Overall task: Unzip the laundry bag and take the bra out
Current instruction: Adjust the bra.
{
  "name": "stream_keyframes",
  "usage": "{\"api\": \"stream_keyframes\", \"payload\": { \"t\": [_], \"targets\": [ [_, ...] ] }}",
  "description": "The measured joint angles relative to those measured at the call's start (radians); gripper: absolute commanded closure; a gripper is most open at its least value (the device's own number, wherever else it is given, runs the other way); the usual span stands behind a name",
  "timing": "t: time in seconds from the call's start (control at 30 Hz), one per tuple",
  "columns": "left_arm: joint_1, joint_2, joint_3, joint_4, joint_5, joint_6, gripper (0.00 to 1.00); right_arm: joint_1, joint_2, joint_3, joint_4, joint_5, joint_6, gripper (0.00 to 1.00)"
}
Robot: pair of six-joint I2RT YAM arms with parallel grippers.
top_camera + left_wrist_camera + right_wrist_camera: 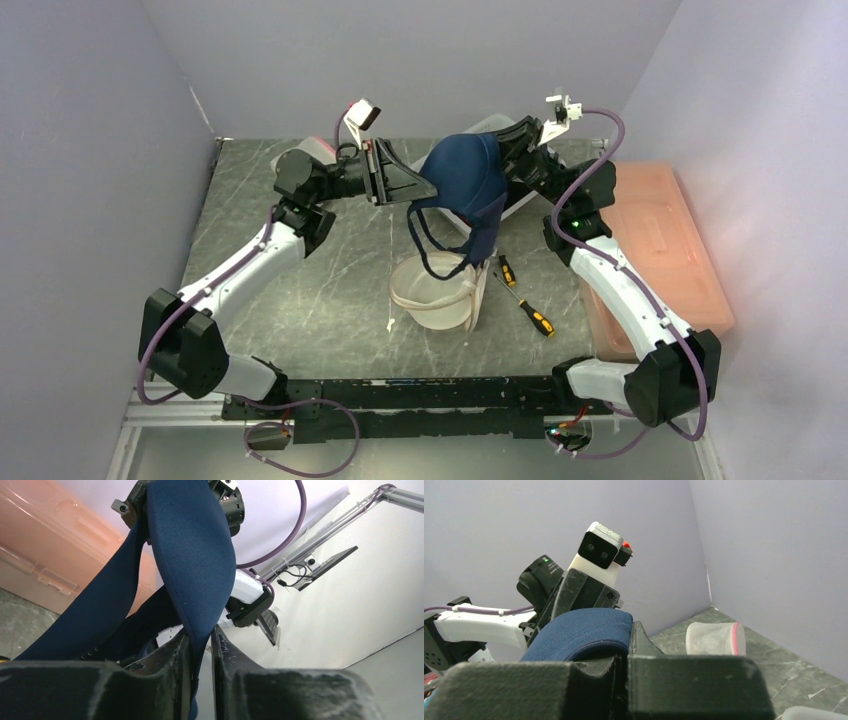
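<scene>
A navy bra point(465, 175) hangs in the air between both arms, its straps trailing down to the open white mesh laundry bag point(437, 292) on the table below. My left gripper point(428, 190) comes in from the left. In the left wrist view, its jaws point(200, 635) stand close together with the cup's lower edge point(190, 555) pinched between them. My right gripper point(502, 150) holds the bra's far side. In the right wrist view, its gripper point(629, 630) is shut on the navy fabric point(579, 630).
Two yellow-and-black screwdrivers point(530, 312) lie right of the bag. A pink lidded bin point(660, 250) stands along the right wall. A second white mesh pouch with a red zipper point(714, 638) sits near the back corner. Walls enclose three sides.
</scene>
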Motion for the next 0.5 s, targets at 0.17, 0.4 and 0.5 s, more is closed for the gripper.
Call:
{"api": "stream_keyframes", "payload": {
  "t": [0.17, 0.4, 0.5],
  "targets": [
    [0.0, 0.0, 0.007, -0.042, 0.0, 0.04, 0.97, 0.001, 0.0, 0.0, -0.01, -0.002, -0.008, 1.0],
    [0.019, -0.006, 0.043, -0.161, 0.021, 0.13, 0.97, 0.0, -0.021, 0.0, -0.093, 0.004, -0.027, 0.56],
    [0.043, -0.013, 0.1, -0.261, 0.029, 0.192, 0.97, 0.0, -0.042, -0.008, -0.126, 0.013, -0.042, 0.52]
  ]
}}
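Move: The bra hangs between the hands, its near-left edge already between the left hand's parted fingertips, its middle about 4 cm to their right, roughly level in reach and 5 cm lower. The laundry bag stands nearly straight below that hand, some 38 cm down. From the right hand, the bra's middle is about 3 cm left, 6 cm back and 8 cm below; the white basket lies roughly 28 cm ahead, 10 cm right and 40 cm below. Closing first, the left fingers pinch the bra's edge while dipping just under 1 cm, then pull forward about 1.5 cm and slightly left, coming back up. Once that grip is made, the right hand sinks roughly 1 cm, and its fingers, shut on the bra till then, part to nearly half open around the fabric. ##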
